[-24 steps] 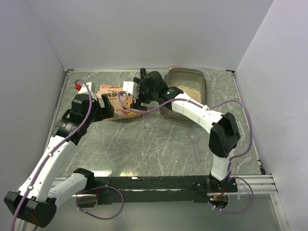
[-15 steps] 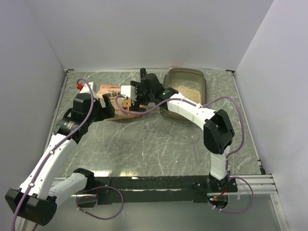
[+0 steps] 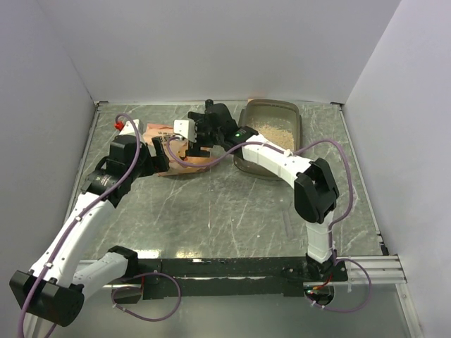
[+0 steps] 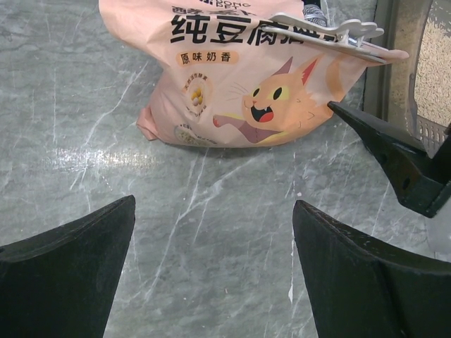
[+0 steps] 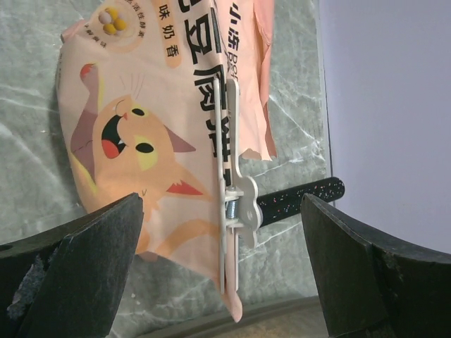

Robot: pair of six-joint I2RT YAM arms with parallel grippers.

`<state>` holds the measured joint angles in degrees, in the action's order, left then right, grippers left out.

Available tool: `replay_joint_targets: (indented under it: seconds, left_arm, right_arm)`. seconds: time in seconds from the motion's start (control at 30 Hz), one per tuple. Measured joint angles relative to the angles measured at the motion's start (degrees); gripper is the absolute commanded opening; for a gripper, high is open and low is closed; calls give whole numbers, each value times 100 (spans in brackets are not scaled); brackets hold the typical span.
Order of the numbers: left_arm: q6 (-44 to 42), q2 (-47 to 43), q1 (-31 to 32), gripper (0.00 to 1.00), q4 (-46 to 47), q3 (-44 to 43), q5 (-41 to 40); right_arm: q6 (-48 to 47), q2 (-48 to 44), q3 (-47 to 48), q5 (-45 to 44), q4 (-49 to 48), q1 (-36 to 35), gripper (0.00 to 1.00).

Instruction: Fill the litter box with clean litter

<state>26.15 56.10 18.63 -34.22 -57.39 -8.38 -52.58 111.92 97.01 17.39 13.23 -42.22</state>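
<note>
The litter box [image 3: 296, 125], a smoky grey-brown tray, stands at the back right with pale clean litter [image 3: 271, 131] in it. Its wall [image 4: 393, 63] and some litter [image 4: 435, 67] show at the left wrist view's right edge. An orange-pink cat-face pouch [image 3: 166, 138] lies left of the tray, its top held shut by a white clip [image 5: 232, 190]. My left gripper [image 4: 213, 204] is open above bare table just short of the pouch [image 4: 239, 84]. Over the pouch's [image 5: 134, 127] clipped end my right gripper [image 5: 222, 201] is open, its fingers either side of the clip and holding nothing.
A black speckled handle [image 5: 303, 196] lies behind the pouch near the back wall. The litter box rim [image 5: 282, 320] is close under the right gripper. White walls enclose the marble table [image 3: 211, 211] on three sides. A right-gripper finger [image 4: 394, 158] shows in the left wrist view.
The right arm has shifted slightly left over the pouch's clipped end. The left arm has edged slightly forward. Both grippers stayed open.
</note>
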Motion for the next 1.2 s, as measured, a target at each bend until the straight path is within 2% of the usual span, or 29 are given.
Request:
replay_joint_targets:
  seconds: [0.13,0.23,0.33,0.37,0.43,0.53,0.6,0.67,1.03,1.2]
  left_arm:
    - [0,68,0,97,57,0,17]
    - [-11,136,0,97,57,0,24]
    - [-26,195,0,97,59,0,42]
    - [-37,205,0,97,57,0,48]
    - [-46,225,0,97,59,0,59]
    - [-50,234,0,97,59,0,59]
    - [-50,243,0,97,59,0,59]
    - [-52,262,0,97,59,0,59]
    - [-55,264,0,97,55,0,59]
    - [-55,254,0,97,57,0,57]
  right_arm:
    - [-11,188,153,-4,4,22,94]
    - [-24,271,168,-2,37,48,86]
    - [-37,278,186,11,160,94,67]
    - [-39,282,240,17,234,114,53]
    - [-48,321,398,33,358,160,38]
    - [-2,361,584,74,481,223,21]
    - [26,361,586,133,522,256,14]
    - [44,361,586,157,551,273,0]
    - [120,367,605,282,702,289,0]
    - [258,140,332,118,562,289,0]
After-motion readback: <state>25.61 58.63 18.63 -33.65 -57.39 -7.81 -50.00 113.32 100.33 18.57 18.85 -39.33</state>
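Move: Just beyond the right fingertips, its middle about 2 cm ahead, 3 cm left and 3 cm below, lies the white bag clip. From that hand, the litter bag's middle is some 4 cm back, 6 cm left and 6 cm down. The microphone lies about 8 cm ahead, 3 cm right and 11 cm down, and the litter box about level with the hand, 24 cm right and 9 cm down. From the left hand the clip is roughly 12 cm ahead, 11 cm right and 6 cm below. Edging forward about 2 cm and dipping nearly as much, the right hand settles its wide-open fingers around the near, box-side end of the bag clip. It then shuts them fully and squeezes that end, coming back a little up as it shuts and easing some 2 cm to the right, with the wrist tipping about 5 degrees. ##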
